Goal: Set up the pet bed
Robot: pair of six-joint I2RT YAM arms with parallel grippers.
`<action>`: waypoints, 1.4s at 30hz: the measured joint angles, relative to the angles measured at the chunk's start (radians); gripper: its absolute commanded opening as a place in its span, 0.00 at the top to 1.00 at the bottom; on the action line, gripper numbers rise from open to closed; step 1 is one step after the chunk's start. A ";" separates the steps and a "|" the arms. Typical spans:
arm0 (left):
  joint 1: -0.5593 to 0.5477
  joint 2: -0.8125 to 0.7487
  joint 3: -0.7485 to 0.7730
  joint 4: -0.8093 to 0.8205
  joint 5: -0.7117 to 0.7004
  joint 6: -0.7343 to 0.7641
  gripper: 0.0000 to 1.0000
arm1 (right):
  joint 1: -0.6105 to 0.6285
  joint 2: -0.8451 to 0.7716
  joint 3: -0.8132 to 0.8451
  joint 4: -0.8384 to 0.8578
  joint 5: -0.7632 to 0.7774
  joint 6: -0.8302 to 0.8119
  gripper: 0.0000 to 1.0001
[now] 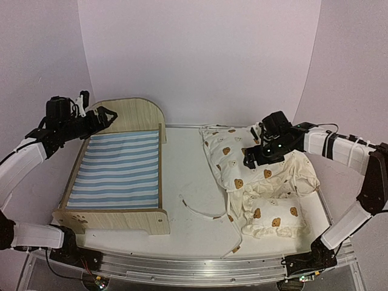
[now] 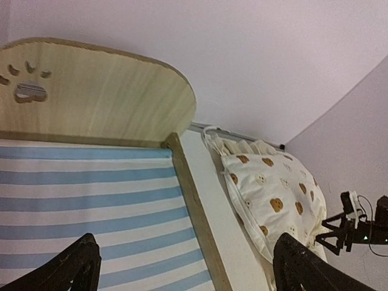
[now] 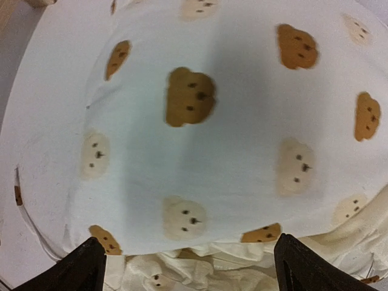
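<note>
The pet bed (image 1: 115, 173) stands at the left, a light-wood frame with a rounded headboard (image 1: 136, 115) and a blue-and-white striped base (image 2: 91, 200). A paw-print cutout shows in the headboard (image 2: 97, 91). My left gripper (image 1: 106, 115) hovers open over the bed's head end, holding nothing; in the left wrist view the left gripper (image 2: 188, 257) spans the side rail. My right gripper (image 1: 251, 159) hangs open just above the big cream bear-print cushion (image 1: 225, 159), with the cloth (image 3: 212, 139) filling the right wrist view between the right gripper (image 3: 188, 264) fingers.
A small bear-print pillow (image 1: 273, 217) lies at the front right, partly on the cushion's ruffles. Loose ties (image 1: 200, 210) trail over the white table (image 1: 182, 157) between bed and cushion. Curved walls close in the back and sides.
</note>
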 measured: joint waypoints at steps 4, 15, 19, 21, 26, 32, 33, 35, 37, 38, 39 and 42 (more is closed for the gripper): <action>-0.086 0.069 0.000 0.021 0.032 -0.002 0.01 | 0.164 0.091 0.095 -0.014 0.073 -0.013 0.02; -0.286 0.179 0.004 0.028 0.017 -0.001 0.01 | 0.445 0.455 0.333 -0.103 0.563 -0.051 0.08; -0.321 0.192 0.012 0.025 -0.006 0.000 0.01 | 0.434 0.515 0.333 -0.132 0.669 -0.052 0.17; -0.329 0.193 0.017 0.023 -0.017 0.000 0.01 | 0.428 0.522 0.333 -0.136 0.700 -0.053 0.26; -0.337 0.193 0.043 0.013 -0.036 0.007 0.01 | 0.426 0.522 0.316 -0.122 0.727 -0.055 0.54; -0.340 0.194 0.087 -0.002 -0.051 0.026 0.01 | 0.442 0.482 0.197 -0.044 0.654 -0.132 0.76; -0.341 0.195 0.092 -0.003 -0.052 0.029 0.01 | 0.449 0.452 0.163 -0.025 0.629 -0.157 0.84; -0.343 0.203 0.103 -0.006 -0.056 0.031 0.00 | 0.468 0.377 0.099 -0.002 0.566 -0.198 1.00; -0.346 0.216 0.116 -0.011 -0.059 0.035 0.01 | 0.483 0.299 0.057 0.015 0.492 -0.230 1.00; -0.349 0.226 0.123 -0.011 -0.060 0.037 0.00 | 0.491 0.256 0.039 0.025 0.446 -0.239 1.00; -0.352 0.236 0.130 -0.012 -0.060 0.038 0.01 | 0.499 0.213 0.021 0.035 0.383 -0.253 1.00; -0.378 0.277 0.161 -0.020 -0.075 0.053 0.01 | 0.524 0.085 -0.046 0.061 0.197 -0.299 1.00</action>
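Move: Some 10 cm to the right hand's left, level with it and about 9 cm down, lies the left edge of the bear-print cover. The small bear-print pillow is roughly 15 cm back and 7 cm to the right of that hand; the cloth tie lies about 20 cm left and 14 cm back, both on the table 9 or 10 cm lower. For the left hand the cover's edge is about 43 cm to the right, level ahead, some 26 cm down. Sweeping left some 13 cm over the cover, the right hand then sinks about 9 cm while rolling its left side down some 40 degrees, edges back right and pinches the cover's left edge. Fingers shut, it draws the edge back about 10 cm, left and slightly up, unrolling and swinging counter-clockwise. The open left hand travels 15 cm right towards the cover, dipping then partly rising, turning clockwise. ##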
